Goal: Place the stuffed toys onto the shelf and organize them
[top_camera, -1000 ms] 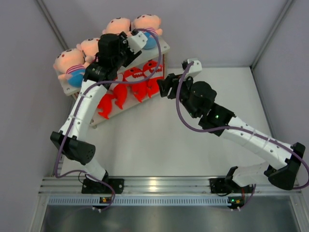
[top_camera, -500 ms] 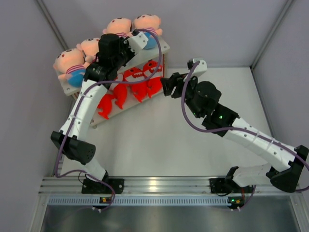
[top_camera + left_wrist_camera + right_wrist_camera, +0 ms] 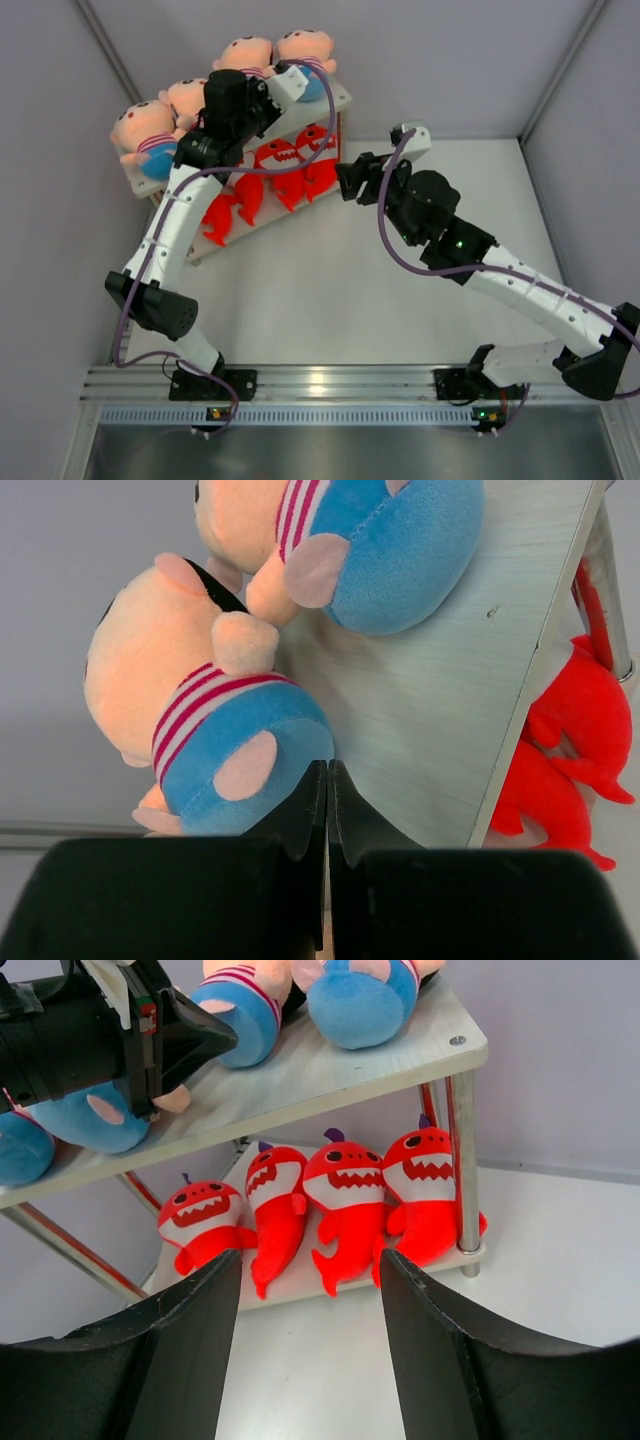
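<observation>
The white shelf stands at the back left. Several peach boy dolls sit along its top board, and several red sharks lie in a row on the lower board. My left gripper is shut with nothing between its jaws. It hovers over the top board, right beside the blue shorts of one doll. My right gripper is open and empty. It hovers high in front of the shelf's right end, facing the sharks and a short way off them.
Grey walls close in the white table at the back and on both sides. The shelf's thin metal leg stands beside the rightmost shark. An aluminium rail carries both arm bases at the near edge.
The left gripper's jaws have closed fully on nothing, staying above the top board. The right gripper has drifted slightly to the right, away from the shelf, still open.
</observation>
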Robot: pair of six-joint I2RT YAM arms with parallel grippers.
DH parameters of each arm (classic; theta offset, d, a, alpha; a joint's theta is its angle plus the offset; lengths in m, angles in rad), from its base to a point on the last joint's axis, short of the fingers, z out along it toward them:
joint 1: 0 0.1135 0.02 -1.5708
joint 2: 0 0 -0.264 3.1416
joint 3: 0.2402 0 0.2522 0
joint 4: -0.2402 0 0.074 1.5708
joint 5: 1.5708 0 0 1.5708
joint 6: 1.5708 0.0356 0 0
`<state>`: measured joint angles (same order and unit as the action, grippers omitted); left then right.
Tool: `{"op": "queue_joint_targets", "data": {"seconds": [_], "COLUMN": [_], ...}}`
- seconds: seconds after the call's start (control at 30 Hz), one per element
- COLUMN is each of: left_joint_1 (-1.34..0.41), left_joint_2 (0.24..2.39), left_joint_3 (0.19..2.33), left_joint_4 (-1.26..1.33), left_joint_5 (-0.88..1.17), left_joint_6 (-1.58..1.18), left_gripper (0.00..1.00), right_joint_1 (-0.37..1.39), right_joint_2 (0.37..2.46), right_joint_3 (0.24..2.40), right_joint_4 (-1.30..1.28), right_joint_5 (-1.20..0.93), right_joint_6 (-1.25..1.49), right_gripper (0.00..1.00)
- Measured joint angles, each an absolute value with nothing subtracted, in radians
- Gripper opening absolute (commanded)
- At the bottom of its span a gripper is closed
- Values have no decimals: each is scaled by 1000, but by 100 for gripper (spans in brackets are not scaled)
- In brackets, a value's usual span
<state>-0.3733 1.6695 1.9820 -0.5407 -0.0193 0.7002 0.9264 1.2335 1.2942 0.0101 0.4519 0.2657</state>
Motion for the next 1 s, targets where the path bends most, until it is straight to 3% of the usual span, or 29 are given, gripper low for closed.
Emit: {"op": "queue_joint_targets", "data": {"seconds": [0.2,0.23,0.3,0.37,0.4,0.53,1.0], "left_joint_1": [-373,-374,-374,-374,-374,-374,-343], "left_joint_2": [1670,1670,1670,1669,1668,1660,1678], "left_joint_3": [2002,2008,2015,2018,2018,2018,2019], "left_joint_4": [-542,-542,-541,-540,-540,-543,-542], "left_joint_5": [-1,3,4,7,10,23,-56], "left_joint_6": [683,683,684,682,681,688,785], "left_gripper": [0,4,25,38,51,71,75], "right_joint_1": [926,926,926,926,926,926,926], "right_joint_2": [1222,1219,1215,1213,1213,1213,1213], "right_joint_3": [1288,1287,1284,1283,1283,1283,1282], "right_joint_4": [11,11,13,12,12,12,11], "right_joint_5": [455,455,455,455,455,454,450], "right_joint_6": [266,266,266,266,267,275,292], "right_gripper": [58,58,58,59,58,58,58]}}
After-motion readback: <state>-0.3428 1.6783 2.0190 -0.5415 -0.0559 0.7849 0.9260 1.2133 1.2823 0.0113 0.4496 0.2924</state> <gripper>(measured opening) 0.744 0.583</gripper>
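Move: The stuffed toy being arranged, the second doll from the left on the top shelf, has its middle about 9 cm to the left hand's left, level with it fore and aft and some 2 cm lower; the shut fingers are by its right arm. The third doll sits about 8 cm ahead and 1 cm right, the fourth roughly 9 cm ahead and 12 cm right. From the right hand the second doll is about 13 cm ahead, 27 cm left and 3 cm higher. The second doll's near arm is let go as the left fingers spread from shut to about three-quarters open while the hand rises some 2.5 cm, drawing back slightly. With the fingers wide, the hand then swings about 3 cm left, back towards that doll, edging forward and sinking a little at the end, one finger above the other beside its head. ##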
